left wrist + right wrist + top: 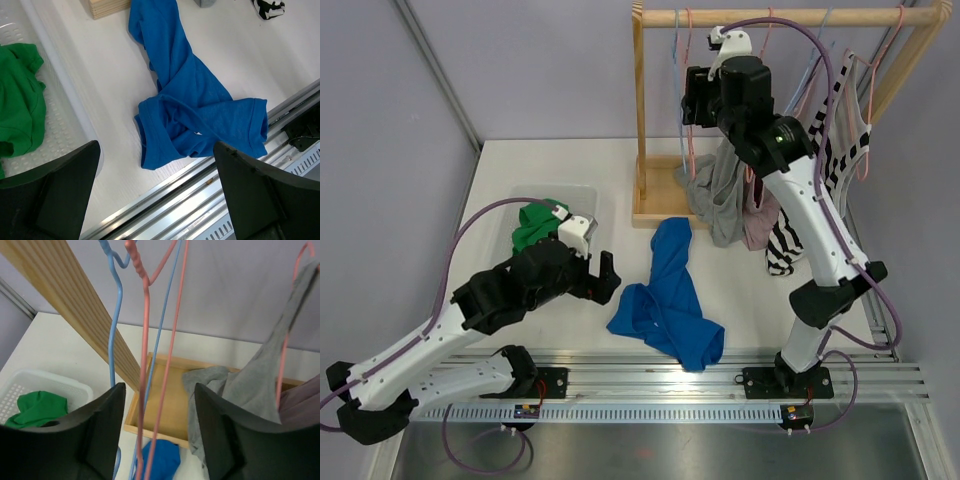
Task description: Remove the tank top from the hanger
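A blue garment (665, 300) (195, 105) lies crumpled on the white table, off any hanger. My left gripper (605, 275) (157, 150) hovers open well above its near-left edge, with nothing between the fingers. My right gripper (694, 97) (159, 390) is raised to the wooden rack's rail (790, 17). Its jaws stand open around the wires of a bare pink hanger (145, 340), not pinching them. A bare blue hanger (114, 315) hangs just to the left. A grey top (720, 195) (250, 385) droops from another pink hanger (285, 355) on the right.
A black-and-white striped top (840, 140) hangs at the rack's right end. The rack's wooden base tray (655, 215) sits on the table. A white bin (575, 195) (65, 115) holds a green garment (532, 228) (17, 100). A metal rail (200, 190) runs along the near edge.
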Robot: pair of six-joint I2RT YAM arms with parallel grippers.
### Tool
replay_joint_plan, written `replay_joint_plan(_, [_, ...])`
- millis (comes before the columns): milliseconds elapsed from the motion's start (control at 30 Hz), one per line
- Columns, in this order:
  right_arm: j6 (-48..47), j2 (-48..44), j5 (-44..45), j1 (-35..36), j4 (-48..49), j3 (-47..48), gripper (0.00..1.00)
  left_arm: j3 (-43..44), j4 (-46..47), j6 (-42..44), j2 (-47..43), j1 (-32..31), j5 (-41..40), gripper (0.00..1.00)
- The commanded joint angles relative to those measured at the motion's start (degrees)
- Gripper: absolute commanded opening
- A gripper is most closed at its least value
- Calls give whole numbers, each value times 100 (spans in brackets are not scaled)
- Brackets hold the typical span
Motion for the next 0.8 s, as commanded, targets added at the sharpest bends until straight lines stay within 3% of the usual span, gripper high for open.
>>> replay_joint_plan(0, [-99, -881, 60, 66, 276, -63, 67, 32, 480, -99, 209, -8, 3, 99])
replay_joint_plan(133, [-82, -1408, 8, 66, 171, -300, 81, 32, 744, -240, 525, -52, -41, 99])
replay_joint_plan(200, [-90, -1856, -150, 66, 197, -721, 99, 14, 849, -345, 684, -113, -129, 99])
replay_joint_plan(467, [383, -4393, -1573, 66, 1338, -3864, 99, -21, 1482, -486, 1914, -439, -244, 99])
replay_joint_plan(767, [832, -6373, -2383, 66, 918, -5432, 100, 23, 2273, -495, 3452, -579, 99, 99])
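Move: The blue tank top lies crumpled on the table about 12 cm to the left hand's right, 1 cm ahead and 23 cm below; the white basket's middle is some 13 cm left, 13 cm ahead and 23 cm below that hand. At the right hand, the emptied pink hanger hangs between the fingers, its middle about 3 cm below, with the blue hanger 3 cm left. The gray tank top, still hung, is roughly 9 cm right, level in depth and 20 cm below. The left hand, fingers still wide open, sweeps about 10 cm right and 11 cm down with a little forward travel, tilting its fingers steeper over the blue tank top without reaching it. Meanwhile the right hand finishes opening and backs off the pink hanger some 25 cm, drifting right, arching up and then down again as it turns about 20 degrees counter-clockwise. ##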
